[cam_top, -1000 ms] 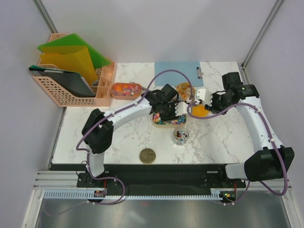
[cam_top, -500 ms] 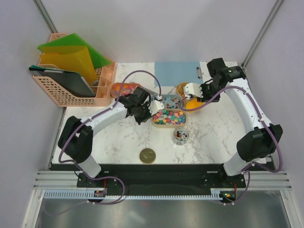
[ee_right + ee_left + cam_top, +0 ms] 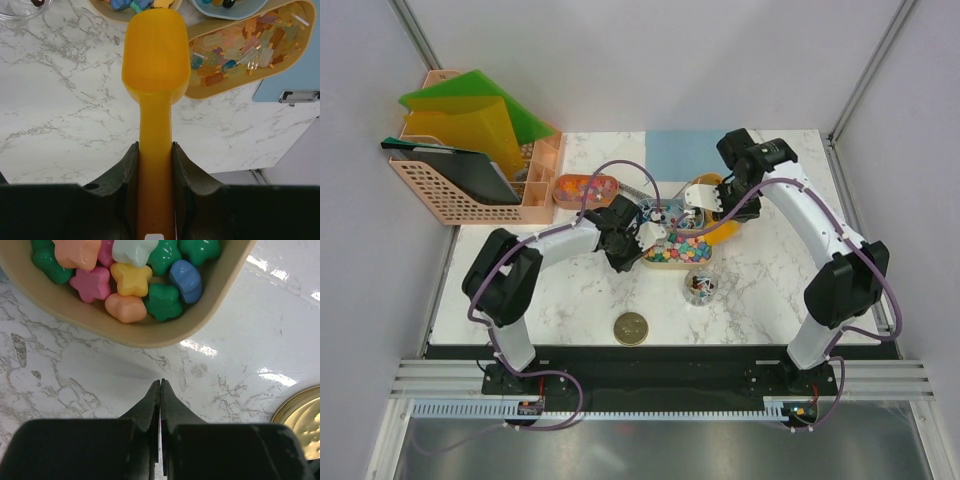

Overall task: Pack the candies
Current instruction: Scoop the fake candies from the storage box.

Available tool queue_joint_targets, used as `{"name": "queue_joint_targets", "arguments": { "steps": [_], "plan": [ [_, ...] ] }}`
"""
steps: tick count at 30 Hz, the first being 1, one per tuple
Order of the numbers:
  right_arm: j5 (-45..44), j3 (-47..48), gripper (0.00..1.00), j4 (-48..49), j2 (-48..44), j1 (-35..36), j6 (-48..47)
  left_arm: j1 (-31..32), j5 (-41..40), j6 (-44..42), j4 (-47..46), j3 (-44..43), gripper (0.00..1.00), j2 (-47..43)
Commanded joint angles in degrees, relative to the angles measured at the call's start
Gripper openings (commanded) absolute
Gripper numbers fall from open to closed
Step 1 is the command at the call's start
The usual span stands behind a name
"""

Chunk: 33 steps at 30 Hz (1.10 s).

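Pastel candies (image 3: 676, 247) (image 3: 131, 279) fill a tan tray (image 3: 150, 335) at mid table. My left gripper (image 3: 650, 233) (image 3: 160, 383) is shut with nothing in it, low over bare marble just short of that tray's rim. The right gripper (image 3: 700, 197) (image 3: 155, 146) is shut on the handle of an orange scoop (image 3: 156, 50), whose bowl is empty and points at the tan tray. Translucent candies (image 3: 240, 45) lie in a yellow tray (image 3: 732, 232) beside the scoop. More orange-red candies (image 3: 582, 186) sit in a tray at the back left. A glass jar (image 3: 701, 286) holds wrapped pieces.
A gold lid (image 3: 631, 328) (image 3: 300, 412) lies near the front edge. A small blue bowl (image 3: 656, 211) (image 3: 230, 6) sits behind the tan tray. A blue clipboard (image 3: 688, 152) lies at the back, and a pink basket (image 3: 470, 195) of folders stands at the back left.
My left gripper has shut and pulled off the tan tray to its left end. The right arm has swung the scoop leftward, toward the trays.
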<state>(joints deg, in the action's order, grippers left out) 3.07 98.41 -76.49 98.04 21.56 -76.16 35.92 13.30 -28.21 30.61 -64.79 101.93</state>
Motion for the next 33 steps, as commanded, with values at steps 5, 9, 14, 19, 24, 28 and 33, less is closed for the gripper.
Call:
{"name": "queue_joint_targets", "arguments": {
  "steps": [5, 9, 14, 19, 24, 28, 33],
  "plan": [
    [-6.4, 4.25, 0.0, -6.22, 4.43, 2.69, 7.08, 0.2, 4.1, 3.51, -3.98, -5.16, 0.02, 3.71],
    [-11.49, 3.28, 0.0, -6.22, 5.49, 5.41, 7.87, 0.2, 5.68, 4.03, -4.24, -7.18, 0.02, 4.68],
    [-16.16, 2.93, 0.0, -6.39, 7.69, 7.79, 10.5, 0.2, 8.4, 5.09, -4.86, -8.42, 0.02, 4.51],
    [-16.7, 3.37, 0.0, -6.57, 10.85, 9.2, 14.02, 0.2, 10.96, 5.71, -5.3, -7.72, 0.02, 3.98],
    [-14.06, 2.49, 0.0, -5.25, 12.0, 9.11, 16.05, 0.29, 12.01, 6.41, -5.3, -7.98, 0.02, 4.33],
    [-13.62, -4.34, 0.0, -1.3, 9.55, 8.5, 14.29, 0.29, 12.19, 6.41, -5.39, -8.42, 0.02, 4.59],
    [-12.92, -5.95, 0.0, -0.07, 9.54, 8.5, 14.29, 0.29, 12.45, 6.76, -5.39, -8.68, 0.02, 4.59]
  ]
}}
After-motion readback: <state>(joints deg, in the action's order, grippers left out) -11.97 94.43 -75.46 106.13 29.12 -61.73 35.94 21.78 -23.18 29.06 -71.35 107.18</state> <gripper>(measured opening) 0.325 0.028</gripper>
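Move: The right hand keeps its grip on the orange scoop, with the box of star candies about 13 cm to its left, 5 cm back and some 17 cm lower. From that hand the clear storage box lies about 7 cm left and 13 cm back, the popsicle box 3 cm left and 8 cm ahead. From the low left hand the candy box's middle is about 12 cm right and 4 cm ahead, the gold lid 1 cm right and 15 cm back. Down, after a short swing left and back again, the right hand sinks about 5 cm and rolls its left side down some 15 degrees, dipping the held scoop's bowl into the right end of the candy box. The left hand, fingers still shut, slides about 4 cm right and slightly forward until its tips bear on the box's left rim, tilting about 10 degrees. ##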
